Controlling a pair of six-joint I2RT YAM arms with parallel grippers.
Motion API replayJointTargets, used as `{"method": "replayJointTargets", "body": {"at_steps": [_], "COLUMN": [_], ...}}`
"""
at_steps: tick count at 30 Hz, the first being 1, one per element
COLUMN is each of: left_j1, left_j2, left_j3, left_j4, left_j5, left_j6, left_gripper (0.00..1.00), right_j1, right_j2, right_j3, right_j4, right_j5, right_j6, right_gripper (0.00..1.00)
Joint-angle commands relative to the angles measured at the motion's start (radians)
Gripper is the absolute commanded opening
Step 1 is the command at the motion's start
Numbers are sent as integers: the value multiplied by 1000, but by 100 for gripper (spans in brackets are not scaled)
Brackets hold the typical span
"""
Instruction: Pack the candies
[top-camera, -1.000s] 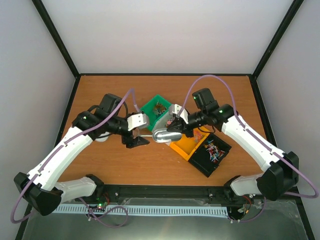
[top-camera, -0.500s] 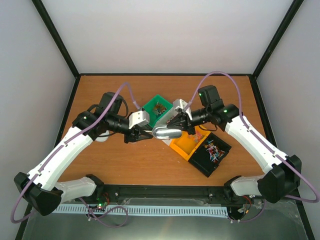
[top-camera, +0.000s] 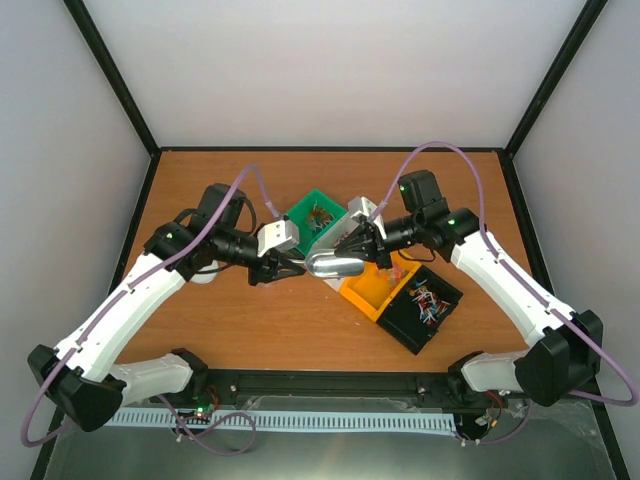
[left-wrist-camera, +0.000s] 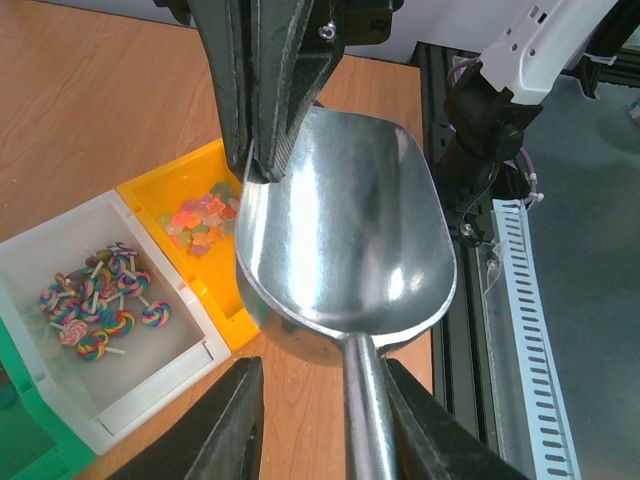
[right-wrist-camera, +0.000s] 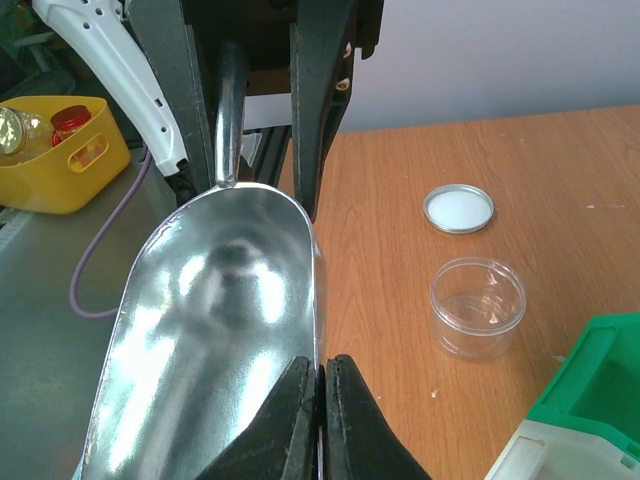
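Observation:
A metal scoop (top-camera: 335, 265) hangs over the table's middle, and its bowl is empty (left-wrist-camera: 345, 230). My right gripper (top-camera: 352, 248) is shut on the bowl's rim (right-wrist-camera: 322, 370). My left gripper (top-camera: 283, 268) is open around the scoop's handle (left-wrist-camera: 365, 420). The handle lies against one finger (left-wrist-camera: 425, 430), and the other finger stands apart. Candies show as lollipops (left-wrist-camera: 95, 310) in a white bin (left-wrist-camera: 150, 400), gummies (left-wrist-camera: 200, 220) in an orange bin (left-wrist-camera: 175, 170), and mixed sweets (top-camera: 428, 298) in a black bin (top-camera: 405, 335).
A green bin (top-camera: 315, 212) stands behind the scoop, next to the white bin (top-camera: 372, 290). A small clear jar (right-wrist-camera: 477, 307) and its lid (right-wrist-camera: 458, 208) rest on the table to the left. A yellow basket (right-wrist-camera: 60, 150) sits off the table's near edge.
My left gripper has moved right until its open fingers stand around the scoop's handle. My right gripper has lifted and turned the scoop a little toward it.

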Motion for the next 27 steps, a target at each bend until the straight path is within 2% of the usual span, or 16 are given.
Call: {"method": "replayJointTargets", "body": {"at_steps": [1, 9, 13, 17, 19, 20, 21, 23, 24, 25, 27], "left_j1": [5, 6, 6, 6, 6, 6, 6, 6, 6, 6, 6], "left_j2": [-26, -30, -31, -27, -23, -21, -17, -10, -7, -5, -1], "left_j3": [55, 60, 51, 60, 59, 59, 57, 54, 55, 58, 66], "left_j4": [-7, -5, 0, -7, -8, -6, 0, 8, 14, 14, 7], "left_j5": [-11, -20, -17, -5, -16, -38, -62, -129, -165, -201, -264], "left_j6": [-8, -15, -15, -9, -15, -25, -41, -66, -83, -96, -116], "left_gripper": [33, 30, 20, 2, 1, 1, 1, 1, 1, 1, 1], "right_j1": [-5, -8, -8, -12, -30, -47, -63, -99, -114, -126, -139], "right_j2": [-7, -5, -9, -3, 3, 9, 15, 30, 38, 46, 64], "right_j3": [-14, -12, -14, -12, -5, 2, 13, 34, 44, 54, 71], "right_j4": [22, 30, 34, 39, 49, 47, 36, 12, -1, -11, -23], "right_j5": [-27, -40, -48, -55, -69, -77, -77, -61, -45, -11, 96], "right_j6": [2, 15, 23, 31, 61, 70, 71, 73, 70, 66, 65], "right_gripper": [3, 3, 3, 3, 6, 12, 33, 64, 73, 77, 78]}}
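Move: The scoop's handle already lies between the left gripper's part-open fingers, practically at the hand point, with the scoop's bowl some 8 cm to the right. The open jar stands about 6 cm ahead and 9 cm left of the left hand, and the white lollipop tray about 11 cm ahead and 9 cm right, both some 26 cm below. From the right gripper, already shut on the bowl's forward rim, the handle is roughly 9 cm left and 3 cm back. Raise the left gripper a little over 1 cm and shut its fingers on the scoop's handle, while the right keeps its pinch on the bowl rim. Then open the right fingers wide, let go and draw that hand about 4 cm away, forward and to the right; meanwhile ease the left forward about 2 cm and slightly down, turning it counter-clockwise some 5 degrees. ##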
